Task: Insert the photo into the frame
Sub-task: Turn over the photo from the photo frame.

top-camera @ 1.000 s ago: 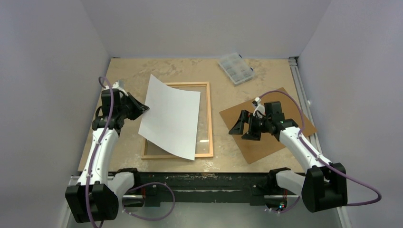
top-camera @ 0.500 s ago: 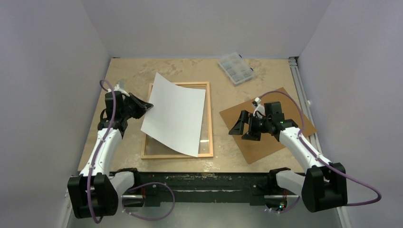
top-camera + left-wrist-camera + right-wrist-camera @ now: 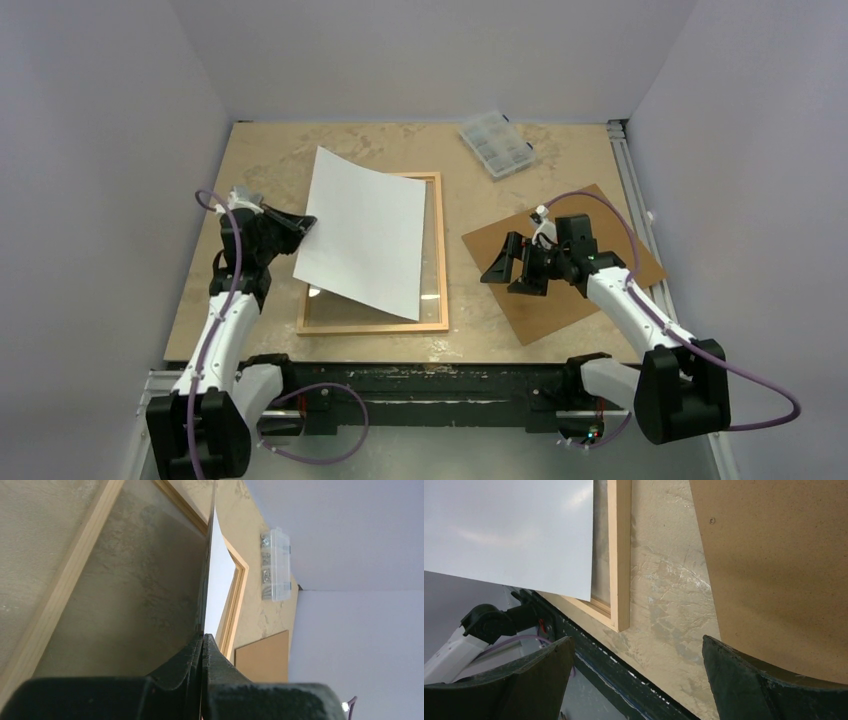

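The photo (image 3: 365, 232) shows its plain white back and hangs tilted over the frame (image 3: 440, 260), a thin light wooden rectangle lying flat on the table. My left gripper (image 3: 305, 224) is shut on the photo's left edge. The left wrist view looks along the sheet (image 3: 217, 580) edge-on from between the closed fingers (image 3: 220, 665), with the frame (image 3: 235, 610) below. My right gripper (image 3: 503, 268) hovers open right of the frame, over the brown backing board (image 3: 580, 280), holding nothing. In the right wrist view the photo (image 3: 514, 535) overhangs the frame's corner (image 3: 619, 580).
A clear plastic parts box (image 3: 495, 143) sits at the back of the table. The brown backing board (image 3: 784, 570) lies at the right. A black rail (image 3: 420, 385) runs along the near edge, and walls close in on three sides.
My left gripper has barely moved, holding the photo, which is still about where it was over the frame. The right arm has not moved.
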You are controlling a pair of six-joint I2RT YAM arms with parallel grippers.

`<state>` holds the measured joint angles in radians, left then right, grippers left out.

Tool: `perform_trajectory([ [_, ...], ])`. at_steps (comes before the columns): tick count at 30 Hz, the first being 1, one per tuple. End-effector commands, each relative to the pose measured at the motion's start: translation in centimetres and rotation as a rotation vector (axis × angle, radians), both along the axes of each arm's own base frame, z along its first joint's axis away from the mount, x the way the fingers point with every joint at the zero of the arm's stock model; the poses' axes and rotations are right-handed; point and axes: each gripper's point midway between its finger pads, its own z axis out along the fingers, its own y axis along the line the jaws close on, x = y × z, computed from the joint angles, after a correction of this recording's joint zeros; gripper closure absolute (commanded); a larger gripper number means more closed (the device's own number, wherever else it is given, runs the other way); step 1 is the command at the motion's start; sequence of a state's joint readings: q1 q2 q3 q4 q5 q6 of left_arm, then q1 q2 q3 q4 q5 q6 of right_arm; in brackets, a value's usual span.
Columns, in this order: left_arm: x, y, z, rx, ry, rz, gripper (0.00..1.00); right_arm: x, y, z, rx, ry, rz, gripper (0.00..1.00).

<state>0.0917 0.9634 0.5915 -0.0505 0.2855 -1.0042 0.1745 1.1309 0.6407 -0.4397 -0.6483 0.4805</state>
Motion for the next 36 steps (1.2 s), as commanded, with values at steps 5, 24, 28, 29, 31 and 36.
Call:
perform_trajectory([
  [5,0.1,1.6,2.4,-0.018,-0.150,0.113,1.00,0.2,0.3,0.0,0.012,-0.010,0.014,0.02],
  [24,-0.1,-4.3,-2.9,-0.061,-0.037,-0.072,1.00,0.6,0.6,-0.5,0.023,0.002,0.023,0.03],
  [28,-0.8,-4.9,-3.8,-0.058,-0.018,-0.072,1.00,0.5,0.5,-0.7,0.020,0.004,0.020,0.03],
  [29,-1.0,-4.9,-4.1,-0.057,-0.008,-0.074,1.00,0.4,0.5,-0.7,0.021,0.005,0.019,0.03],
  [31,-1.3,-4.9,-4.6,-0.051,0.006,-0.075,1.00,0.3,0.5,-0.8,0.022,0.007,0.015,0.03],
  [36,-2.0,-4.2,-5.3,0.006,0.045,-0.063,0.89,0.2,0.4,-0.9,0.020,0.008,0.013,0.03],
])
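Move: The photo, white back up, is already pinched by its left edge in the left hand and slopes down over the frame, whose middle lies about 11 cm to that hand's right, 1 cm back and some 15 cm below. The wrench is roughly 17 cm left and 3 cm ahead of the hand; the clear parts box is about 30 cm ahead and 40 cm right. From the idle right hand, the frame's middle is some 26 cm left, 10 cm ahead and 8 cm below. The photo's raised left edge stays pinched in the left hand, which first eases about 1 cm left and back, then sinks and carries it right, over the frame and towards its right rail. The hand ends about 5 cm farther right, 5.5 cm lower and slightly back, turning a few degrees clockwise late on, fingers still closed. ##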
